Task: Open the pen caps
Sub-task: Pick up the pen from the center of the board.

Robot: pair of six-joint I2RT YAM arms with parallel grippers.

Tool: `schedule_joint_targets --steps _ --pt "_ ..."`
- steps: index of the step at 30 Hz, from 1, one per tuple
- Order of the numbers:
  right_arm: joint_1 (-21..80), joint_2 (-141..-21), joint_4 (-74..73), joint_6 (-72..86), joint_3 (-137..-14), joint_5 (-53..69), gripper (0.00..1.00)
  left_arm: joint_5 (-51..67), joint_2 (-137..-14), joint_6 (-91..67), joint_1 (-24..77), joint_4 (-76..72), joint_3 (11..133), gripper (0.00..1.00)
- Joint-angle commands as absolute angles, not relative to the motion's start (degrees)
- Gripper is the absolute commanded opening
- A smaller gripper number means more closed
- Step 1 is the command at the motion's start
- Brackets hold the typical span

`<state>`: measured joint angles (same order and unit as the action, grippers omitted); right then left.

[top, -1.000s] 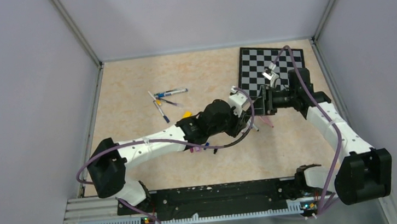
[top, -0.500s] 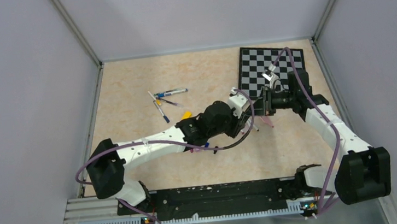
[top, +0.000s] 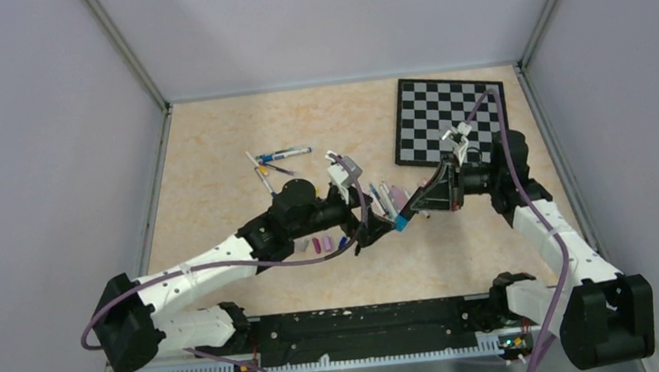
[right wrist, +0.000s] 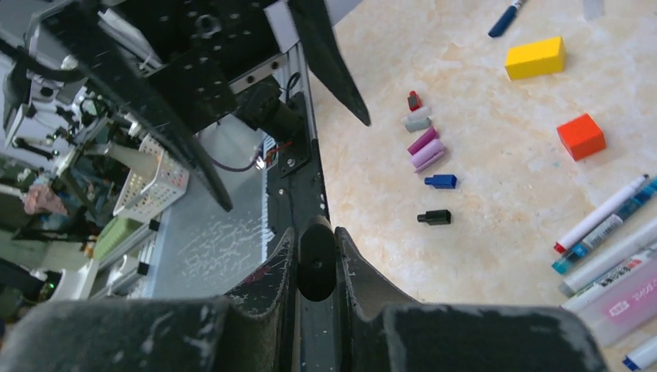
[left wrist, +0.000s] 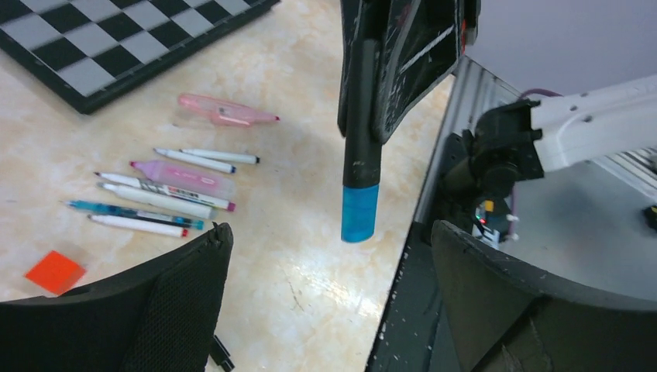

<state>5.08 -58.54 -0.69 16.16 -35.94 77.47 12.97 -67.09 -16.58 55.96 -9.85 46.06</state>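
My right gripper is shut on a dark pen, held off the table and pointing at the left arm. The pen's blue cap is on its free end. My left gripper stands wide open facing that cap, which hangs just beyond its fingertips and touches neither. Loose pen caps lie in a row on the table: red, grey, purple, pink, blue and black. Several uncapped pens lie side by side with a pink highlighter.
A chessboard lies at the back right. A yellow block and a red cube sit near the caps. More pens lie at the back left. Grey walls close in both sides.
The left gripper opened and its arm drew back to the left and nearer. The right gripper closed on the pen and now holds it alone, higher and tilted toward the left arm.
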Motion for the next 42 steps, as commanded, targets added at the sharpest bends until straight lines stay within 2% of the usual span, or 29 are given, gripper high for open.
schedule_joint_targets --steps 1,9,16,23,31,34,37,39,42 --pt "4.75 -58.14 4.38 9.57 -35.3 85.43 0.0 32.49 -67.84 -24.73 52.09 -21.62 41.55 0.99" --pt "5.19 -59.06 4.84 7.73 -35.51 88.78 0.0 40.61 -74.32 -29.34 52.03 -31.08 41.49 0.96" --pt "5.65 -59.09 4.58 7.75 -35.55 88.84 0.0 45.52 -84.03 -34.49 52.03 -37.25 44.52 0.71" --pt "5.84 -59.22 4.62 7.71 -35.13 87.79 0.0 43.48 -84.44 -33.92 52.04 -37.35 45.31 0.63" --pt "6.05 -59.76 4.83 8.02 -34.9 87.11 0.0 43.84 -85.55 -34.9 52.04 -38.58 45.79 0.48" --pt "6.13 -59.86 4.85 8.18 -34.81 86.81 0.0 44.03 -85.55 -35.22 52.03 -39.21 45.93 0.36" --pt "6.11 -59.94 4.92 8.3 -34.72 86.58 0.0 44.48 -85.52 -35.04 52.03 -39.25 45.96 0.13" --pt "6.12 -59.93 4.92 8.4 -34.72 86.28 0.0 44.94 -85.5 -34.38 52.03 -38.23 45.96 0.02" --pt "6.08 -59.8 4.22 8.86 -35.06 85.1 0.01 45.25 -84.94 -32.6 52.05 -35.41 45.8 0.0"
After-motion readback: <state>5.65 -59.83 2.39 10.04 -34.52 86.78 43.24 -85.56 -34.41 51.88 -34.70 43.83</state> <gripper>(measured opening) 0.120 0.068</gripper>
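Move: The blue end of the black pen, which the right fingers hold, is about 4 cm to the right of the left hand, 1 cm back and 4 cm below it; from the right hand it sticks out some 6 cm to the left and 4 cm back, at nearly its height. On the table about 22 cm below the left hand, a black cap lies 3 cm ahead and 4 cm left, the pen row 14 cm ahead and 5 cm right, and the red block 17 cm ahead and 5 cm left. Swinging back, then right and down about 4 cm each way, the left hand turns roughly 25 degrees clockwise and tips to line up with the pen, dips slightly low, eases up 2 cm, and closes its wide-open fingers to pinch the blue end. The right hand keeps its grip, drawing back 2 cm and turning slightly early on, then holds the pen in place. ##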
